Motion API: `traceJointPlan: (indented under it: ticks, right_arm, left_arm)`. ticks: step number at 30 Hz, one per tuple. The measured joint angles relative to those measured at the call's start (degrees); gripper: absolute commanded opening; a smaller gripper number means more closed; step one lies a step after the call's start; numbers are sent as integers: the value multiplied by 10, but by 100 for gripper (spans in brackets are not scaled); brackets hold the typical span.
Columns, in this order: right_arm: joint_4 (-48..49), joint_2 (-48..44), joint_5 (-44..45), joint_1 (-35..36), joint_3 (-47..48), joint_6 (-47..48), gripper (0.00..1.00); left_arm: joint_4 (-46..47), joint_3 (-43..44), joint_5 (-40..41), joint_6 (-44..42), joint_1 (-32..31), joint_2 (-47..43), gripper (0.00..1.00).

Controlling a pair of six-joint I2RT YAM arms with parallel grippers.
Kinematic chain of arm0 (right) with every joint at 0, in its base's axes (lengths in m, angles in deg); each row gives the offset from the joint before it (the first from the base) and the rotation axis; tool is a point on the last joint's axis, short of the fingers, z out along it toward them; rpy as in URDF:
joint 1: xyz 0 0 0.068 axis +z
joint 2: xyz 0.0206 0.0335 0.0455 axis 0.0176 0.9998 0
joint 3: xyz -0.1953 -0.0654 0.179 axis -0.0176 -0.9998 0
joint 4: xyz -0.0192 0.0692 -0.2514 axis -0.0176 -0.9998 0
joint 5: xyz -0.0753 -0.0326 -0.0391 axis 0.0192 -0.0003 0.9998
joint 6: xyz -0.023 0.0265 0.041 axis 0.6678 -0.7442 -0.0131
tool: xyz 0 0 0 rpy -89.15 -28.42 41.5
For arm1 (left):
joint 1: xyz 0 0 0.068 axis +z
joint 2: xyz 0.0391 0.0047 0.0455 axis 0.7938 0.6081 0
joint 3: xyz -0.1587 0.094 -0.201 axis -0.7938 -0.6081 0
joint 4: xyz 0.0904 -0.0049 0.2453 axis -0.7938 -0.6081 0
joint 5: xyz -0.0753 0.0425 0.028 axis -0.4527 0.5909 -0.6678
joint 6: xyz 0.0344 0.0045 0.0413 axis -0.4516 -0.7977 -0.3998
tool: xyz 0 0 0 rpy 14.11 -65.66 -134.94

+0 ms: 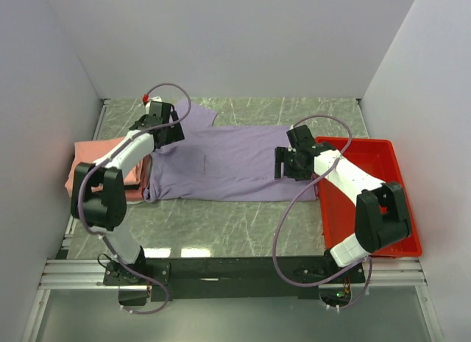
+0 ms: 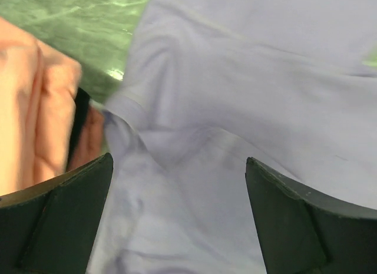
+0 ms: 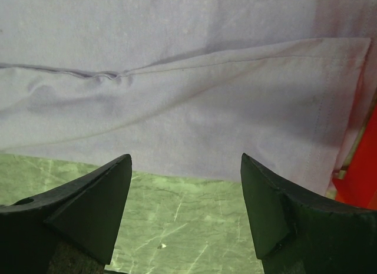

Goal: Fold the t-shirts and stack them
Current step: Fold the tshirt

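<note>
The pale lavender t-shirt [image 1: 228, 162] lies spread flat across the middle of the table, with a sleeve toward the back left. A salmon-pink folded shirt [image 1: 92, 154] lies at the left, touching the lavender one; it also shows in the left wrist view [image 2: 29, 109]. I cannot make out a separate darker red shirt. My left gripper [image 1: 163, 132] is open and empty over the lavender shirt's [image 2: 235, 91] left end [image 2: 178, 162]. My right gripper [image 1: 285, 164] is open and empty [image 3: 185, 159] above the lavender shirt's right part, near its front hem [image 3: 194, 109].
A red plastic tray [image 1: 383, 209] stands at the right and the shirt's right end reaches its rim; its edge shows in the right wrist view [image 3: 362, 180]. The green marble tabletop [image 1: 221, 228] is walled in white on three sides.
</note>
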Motion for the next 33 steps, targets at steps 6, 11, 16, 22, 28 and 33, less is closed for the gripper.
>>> traceJointPlan:
  ticks: [6, 11, 16, 22, 28, 33]
  right_arm:
    - [18, -21, 2, 21, -31, -7, 82]
    - [48, -25, -8, 30, -75, -20, 82]
    - [81, 3, -9, 28, -82, -27, 82]
    - [100, 33, -11, 8, -104, -40, 82]
    - [126, -2, -33, -40, -143, -56, 82]
    - [129, -17, -44, -78, -158, -63, 82]
  left_arm:
    - [26, -80, -23, 62, -82, -94, 99]
    - [44, -141, -52, 107, -142, -110, 100]
    - [51, -176, -62, 142, -134, -102, 100]
    - [65, -192, -68, 163, -134, -91, 100]
    - [81, -224, -79, 174, -151, -91, 100]
    - [82, -229, -82, 187, -177, -91, 99]
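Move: The purple t-shirt's near folded edge runs roughly 18 cm back and 12 cm right of the left hand, 10 cm below; its sleeve lies about 10 cm ahead and 4 cm right, the salmon stack some 22 cm left and 6 cm back. The shirt's near right corner is about 12 cm right, 5 cm back and 6 cm below the right hand, with the red bin's middle 28 cm right and 6 cm back. The right hand's open fingers come down about 6 cm onto the t-shirt while easing back, then slide right along it towards the near right corner, turning slightly clockwise. The left hand, already free and wide open, sweeps back and right over the shirt, some 12 cm each way, rising briefly before sinking towards the near edge and rolling its left side down. ##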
